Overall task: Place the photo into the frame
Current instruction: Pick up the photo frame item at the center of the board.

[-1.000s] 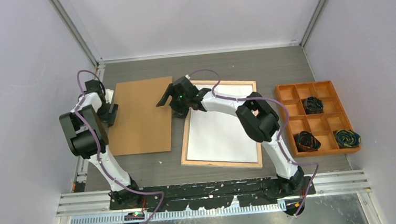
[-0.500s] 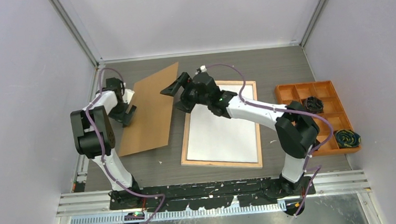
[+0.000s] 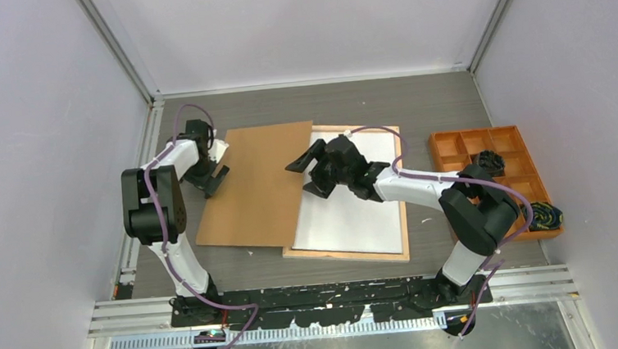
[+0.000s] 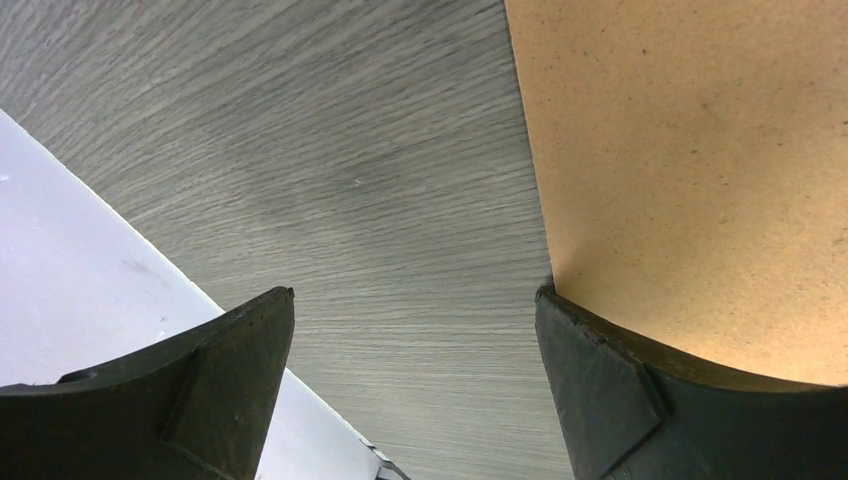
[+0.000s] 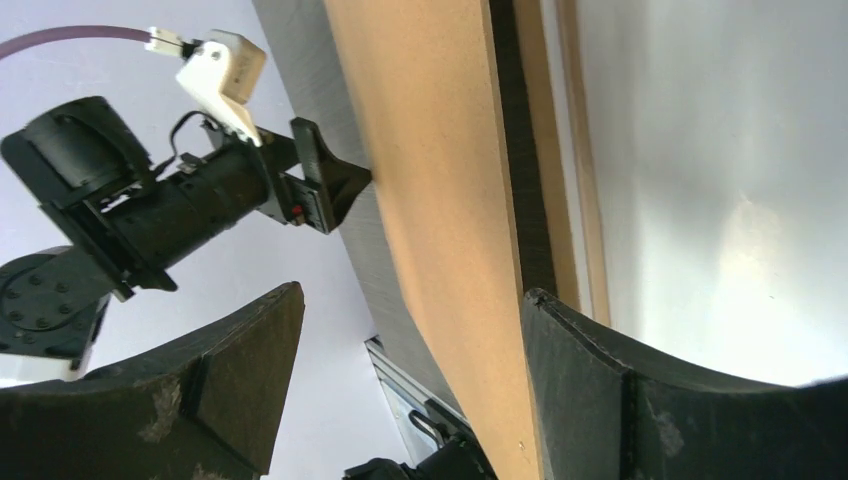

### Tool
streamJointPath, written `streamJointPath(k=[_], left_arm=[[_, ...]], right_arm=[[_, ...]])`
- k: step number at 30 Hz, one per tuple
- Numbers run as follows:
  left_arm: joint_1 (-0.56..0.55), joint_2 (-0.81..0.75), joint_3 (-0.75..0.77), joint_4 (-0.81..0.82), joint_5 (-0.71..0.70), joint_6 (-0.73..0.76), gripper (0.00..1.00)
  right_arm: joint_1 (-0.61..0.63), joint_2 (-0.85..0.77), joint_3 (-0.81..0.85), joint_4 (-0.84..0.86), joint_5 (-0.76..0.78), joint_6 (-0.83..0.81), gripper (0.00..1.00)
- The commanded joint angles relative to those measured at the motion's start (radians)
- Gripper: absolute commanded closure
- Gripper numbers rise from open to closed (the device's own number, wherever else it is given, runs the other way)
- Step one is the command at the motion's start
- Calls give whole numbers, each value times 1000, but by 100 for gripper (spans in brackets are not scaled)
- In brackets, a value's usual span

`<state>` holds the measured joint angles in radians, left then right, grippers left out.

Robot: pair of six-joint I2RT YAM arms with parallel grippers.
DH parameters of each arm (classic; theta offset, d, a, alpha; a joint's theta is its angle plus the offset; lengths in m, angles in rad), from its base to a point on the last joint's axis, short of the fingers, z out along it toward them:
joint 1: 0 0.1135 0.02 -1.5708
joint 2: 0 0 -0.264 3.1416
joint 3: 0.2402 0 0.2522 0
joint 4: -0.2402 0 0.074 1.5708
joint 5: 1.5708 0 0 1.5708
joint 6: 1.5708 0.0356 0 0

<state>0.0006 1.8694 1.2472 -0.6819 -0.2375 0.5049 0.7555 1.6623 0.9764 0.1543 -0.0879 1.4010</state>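
The frame lies back up on the table, its light wood rim around the photo, which shows only its plain white reverse. A brown backing board lies to the left, its right edge overlapping the frame's left rim. My right gripper is open and straddles that raised right edge. In the right wrist view the board runs between the open fingers of the right gripper, with the frame rim and white photo beyond. My left gripper is open at the board's left edge; in the left wrist view one finger touches the board.
An orange compartment tray stands at the right, holding dark coiled items; another coil sits at its near right corner. White walls close in the table on three sides. A metal rail runs along the near edge.
The backing board has swung and slid to the right, now lapping over the frame's left side. Both grippers moved right with it, and the right jaws have narrowed slightly.
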Motion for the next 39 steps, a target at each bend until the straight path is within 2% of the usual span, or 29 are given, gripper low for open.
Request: streamJointPath(k=[1,10,16,23,28,32,39], left_arm=[[-56,6,-34,-69,255,-85,5],[-56,-9,-40,-57,270,-83,5],[-60,-1,-28,-62,283,-82,5],[-61,-5,-35,-61,290,-83,5],[-61,-19,-34,-72,308,-83,5],[-61,-49,-29,-89,320,-83,5],[-60,-89,-18,-87,274,-76,3]], right_arm=[[25,-2,36,202,-103,48,19],[27,62,91,320,-227,40,38],[31,152,101,680,-394,169,44],[53,153,160,631,-447,109,44],[57,210,202,752,-494,185,41],[58,189,223,633,-478,124,40],[59,-38,226,70,-312,-175,46]])
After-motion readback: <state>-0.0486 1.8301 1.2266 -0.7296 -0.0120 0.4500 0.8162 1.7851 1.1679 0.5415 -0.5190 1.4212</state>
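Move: The brown board is already tipped up between the hands, its middle about 12 cm left of the right hand, 1 cm back and some 7 cm lower, with its raised right edge in the gap between the right fingers. From the left hand, at the board's low left edge, that middle is about 12 cm right, 1 cm back and 4 cm higher. The frame's middle lies roughly 11 cm right of the right hand, 5 cm back and 12 cm below. The right hand hovers briefly, then carries the board's raised edge about 12 cm up and 9 cm left towards the left hand, drawing back some 5 cm, while its fingers narrow by about a third around the board and swing from slanting down to nearly level, pointing left. The left hand, fingers wide open, first rises under 2 cm, then goes about 6 cm right and back down, its tips tilting rightward as its right finger keeps against the board's left edge and pushes it along. ##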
